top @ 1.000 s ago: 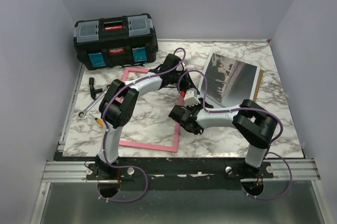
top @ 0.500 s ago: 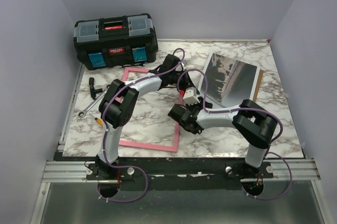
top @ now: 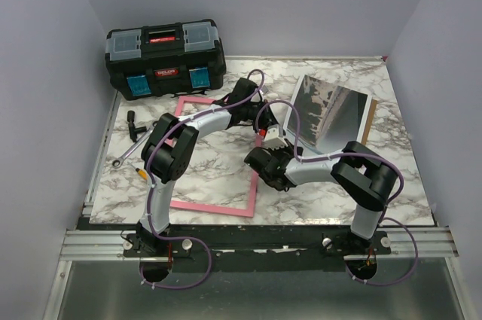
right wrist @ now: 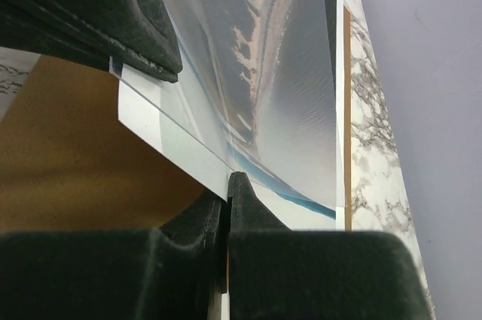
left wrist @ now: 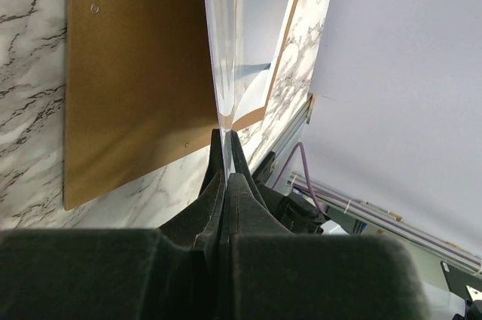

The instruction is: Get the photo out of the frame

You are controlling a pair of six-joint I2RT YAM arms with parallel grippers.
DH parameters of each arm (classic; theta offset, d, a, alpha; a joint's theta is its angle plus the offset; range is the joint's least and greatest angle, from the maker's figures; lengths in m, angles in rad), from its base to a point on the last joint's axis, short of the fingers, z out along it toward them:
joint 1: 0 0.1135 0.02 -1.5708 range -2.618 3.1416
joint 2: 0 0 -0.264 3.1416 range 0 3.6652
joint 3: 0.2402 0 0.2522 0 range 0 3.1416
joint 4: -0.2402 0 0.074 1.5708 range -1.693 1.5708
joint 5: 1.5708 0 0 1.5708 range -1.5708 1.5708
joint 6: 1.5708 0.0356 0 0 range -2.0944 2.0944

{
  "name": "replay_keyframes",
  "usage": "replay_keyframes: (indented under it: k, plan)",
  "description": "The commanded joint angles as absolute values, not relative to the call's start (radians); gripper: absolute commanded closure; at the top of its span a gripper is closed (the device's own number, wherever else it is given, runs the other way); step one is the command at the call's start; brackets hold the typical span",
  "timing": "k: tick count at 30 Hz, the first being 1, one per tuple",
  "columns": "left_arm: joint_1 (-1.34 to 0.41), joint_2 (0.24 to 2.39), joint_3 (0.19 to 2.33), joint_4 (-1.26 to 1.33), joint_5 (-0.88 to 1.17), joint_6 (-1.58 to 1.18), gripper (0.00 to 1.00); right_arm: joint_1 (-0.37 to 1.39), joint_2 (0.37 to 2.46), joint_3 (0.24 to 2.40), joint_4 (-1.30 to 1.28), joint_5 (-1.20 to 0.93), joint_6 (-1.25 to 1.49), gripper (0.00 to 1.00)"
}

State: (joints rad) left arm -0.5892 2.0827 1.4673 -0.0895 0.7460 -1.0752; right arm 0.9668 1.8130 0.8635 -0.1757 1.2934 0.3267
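Note:
The pink frame (top: 218, 207) lies flat at the table's left centre with bare marble inside it. The photo (top: 331, 113), a grey landscape print with a white border, is tilted up at the right rear over the brown backing board (top: 369, 120). My right gripper (right wrist: 228, 184) is shut on the white near edge of the photo (right wrist: 271, 94). My left gripper (left wrist: 224, 135) is shut on a clear sheet (left wrist: 226, 49), seen edge-on, which lies over the print. In the top view both grippers meet at the photo's left edge, the left gripper (top: 267, 109) behind the right gripper (top: 285, 138).
A black toolbox (top: 166, 56) stands at the back left, close behind the frame. A wrench (top: 128, 153) and small hand tools (top: 135, 128) lie left of the frame. The backing board (left wrist: 128, 71) rests flat on the marble. Walls close in on three sides.
My right gripper has shut on the photo's white edge, and its wrist has shifted slightly right. The left arm holds still.

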Motion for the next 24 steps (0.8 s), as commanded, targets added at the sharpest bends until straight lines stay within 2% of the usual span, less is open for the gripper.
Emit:
replay_keyframes:
  k: [1,3,4,5,8,12,13,19,24]
  plan:
    - [-0.592,2.035,1.458,-0.09,0.791,-1.067,1.0,0.962,1.8,0.861,-0.102,1.266,0.292,0.99]
    - [-0.59,2.035,1.463,-0.103,0.782,-1.057,1.0,0.966,1.798,0.892,-0.201,1.254,0.358,0.99]
    - [-0.59,2.034,1.464,-0.117,0.776,-1.047,0.95,0.968,1.795,0.913,-0.262,1.241,0.393,0.99]
    - [-0.589,2.033,1.465,-0.128,0.77,-1.037,0.87,0.968,1.79,0.937,-0.325,1.211,0.425,0.99]
    - [-0.586,2.024,1.469,-0.152,0.758,-1.013,0.53,0.972,1.764,1.005,-0.507,1.127,0.517,0.99]
    - [-0.575,2.014,1.489,-0.203,0.757,-0.982,0.25,0.976,1.685,1.027,-0.594,0.951,0.546,0.99]
    - [-0.57,2.004,1.493,-0.22,0.749,-0.966,0.21,0.976,1.66,1.028,-0.611,0.921,0.555,0.99]
    - [-0.564,1.977,1.539,-0.37,0.714,-0.873,0.11,0.984,1.562,1.067,-0.751,0.754,0.577,0.99]
    - [-0.567,1.997,1.568,-0.387,0.751,-0.852,0.1,0.99,1.465,1.044,-0.761,0.635,0.538,0.99]
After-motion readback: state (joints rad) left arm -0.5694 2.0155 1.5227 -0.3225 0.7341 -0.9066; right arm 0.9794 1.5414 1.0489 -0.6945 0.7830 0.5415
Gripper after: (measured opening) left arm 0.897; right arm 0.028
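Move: The photo, its left edge lifted and already pinched by both hands, has its middle roughly 8 cm ahead of the right hand, 10 cm to its right and 5 cm lower. The brown backing board under it is centred about 3 cm ahead, 10 cm right and 7 cm below. The empty pink frame's middle is some 26 cm to the left and 4 cm back. From the left hand, the photo's middle lies about 3 cm ahead, 14 cm right and 10 cm below. The photo's lifted edge stays pinched in the shut right fingers and is drawn off the board, back and left towards the pink frame and up, about 7 cm in all, while that wrist tips down and rolls its left side up, some 30 degrees together. The left fingers open wide, let the edge go and back off a couple of centimetres left and up. ##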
